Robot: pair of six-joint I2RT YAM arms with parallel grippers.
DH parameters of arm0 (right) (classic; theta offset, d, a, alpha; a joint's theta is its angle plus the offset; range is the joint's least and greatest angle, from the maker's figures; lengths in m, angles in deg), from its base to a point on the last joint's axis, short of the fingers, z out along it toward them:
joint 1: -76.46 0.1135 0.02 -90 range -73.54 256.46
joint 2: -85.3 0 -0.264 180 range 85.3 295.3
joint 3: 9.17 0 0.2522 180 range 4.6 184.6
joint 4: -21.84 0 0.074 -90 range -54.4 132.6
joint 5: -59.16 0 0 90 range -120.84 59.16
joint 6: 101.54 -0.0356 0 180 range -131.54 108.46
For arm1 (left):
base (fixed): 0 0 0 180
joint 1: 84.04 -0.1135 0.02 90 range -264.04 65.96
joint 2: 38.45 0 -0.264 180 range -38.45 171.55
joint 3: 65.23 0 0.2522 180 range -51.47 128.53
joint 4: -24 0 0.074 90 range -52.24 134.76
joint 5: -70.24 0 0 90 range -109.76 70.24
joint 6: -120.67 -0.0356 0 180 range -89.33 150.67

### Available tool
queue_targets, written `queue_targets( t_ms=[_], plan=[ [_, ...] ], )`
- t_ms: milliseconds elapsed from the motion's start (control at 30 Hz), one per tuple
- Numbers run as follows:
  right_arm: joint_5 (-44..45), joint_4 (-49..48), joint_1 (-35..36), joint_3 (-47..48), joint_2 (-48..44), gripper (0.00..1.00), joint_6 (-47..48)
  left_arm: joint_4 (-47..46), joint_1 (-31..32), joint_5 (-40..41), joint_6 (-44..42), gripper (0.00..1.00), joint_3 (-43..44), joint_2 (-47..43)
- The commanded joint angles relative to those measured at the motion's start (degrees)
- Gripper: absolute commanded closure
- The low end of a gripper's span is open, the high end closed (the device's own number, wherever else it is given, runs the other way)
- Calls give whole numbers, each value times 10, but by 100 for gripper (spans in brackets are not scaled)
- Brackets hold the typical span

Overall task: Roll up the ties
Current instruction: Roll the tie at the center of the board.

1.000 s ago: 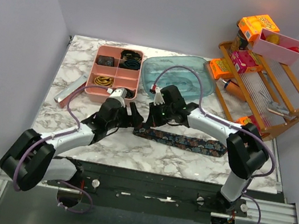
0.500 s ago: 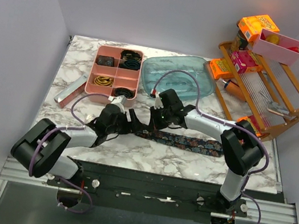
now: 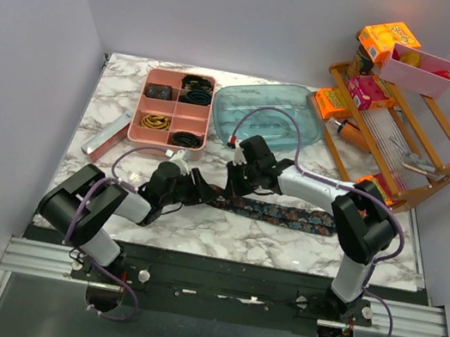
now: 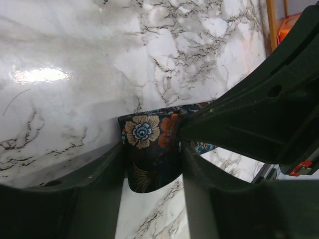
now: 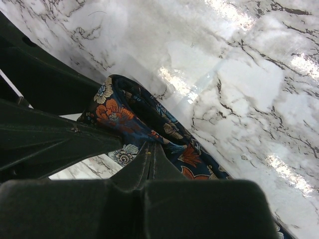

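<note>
One of the ties, dark with orange and pale-blue flowers, lies flat across the marble table, its left end turned up into a fold. In the left wrist view that folded end stands between the fingers of my left gripper, which touch it on both sides. My left gripper sits low at the tie's left end. My right gripper is just beside it, shut, its joined tips resting on the tie behind the fold. I cannot tell whether fabric is pinched there.
A pink compartment tray with coiled items and a clear blue-green tray stand behind the arms. A wooden rack with orange boxes and a pink bin fills the right back. A silver bar lies at the left.
My left arm has drawn in lower toward the tie's left end, and its jaws have narrowed from wide open onto the folded end. The right gripper has barely moved.
</note>
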Motion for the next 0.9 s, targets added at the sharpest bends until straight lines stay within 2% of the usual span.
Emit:
queue_targets(
  t_ms=[0,133,233,567,867],
  plan=[
    [18,7,5,-11,18,99,0,-62,9,-23,9,53,1,23],
    [11,4,5,-7,15,99,-1,-68,13,-10,11,67,1,17],
    [8,4,5,-1,11,99,-2,-45,15,6,2,71,1,0],
    [31,16,5,28,-19,99,-3,137,17,69,-66,71,41,-87],
    [-1,27,5,72,2,99,2,354,27,189,-137,71,97,-162]
  ],
)
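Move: The tie's rolled end already lies between the left hand's part-open fingers, practically at the hand point. The right hand's shut fingertips are on the tie, with that end about 5 cm to their left and 1 cm back. From the left hand, the tie's flat length has its middle some 20 cm right, 2 cm back and 3 cm down; the organizer tray is about 19 cm ahead and 13 cm left, the blue bin 23 cm ahead and 12 cm right. Staying low at first, the left fingers close on the tie's rolled end and pinch it; then the left hand lifts it about 3 cm, drawing left and a little forward while its left side rolls up some 10 degrees. The right hand holds still on the tie with fingers shut, then rises alongside, also easing forward and left. ##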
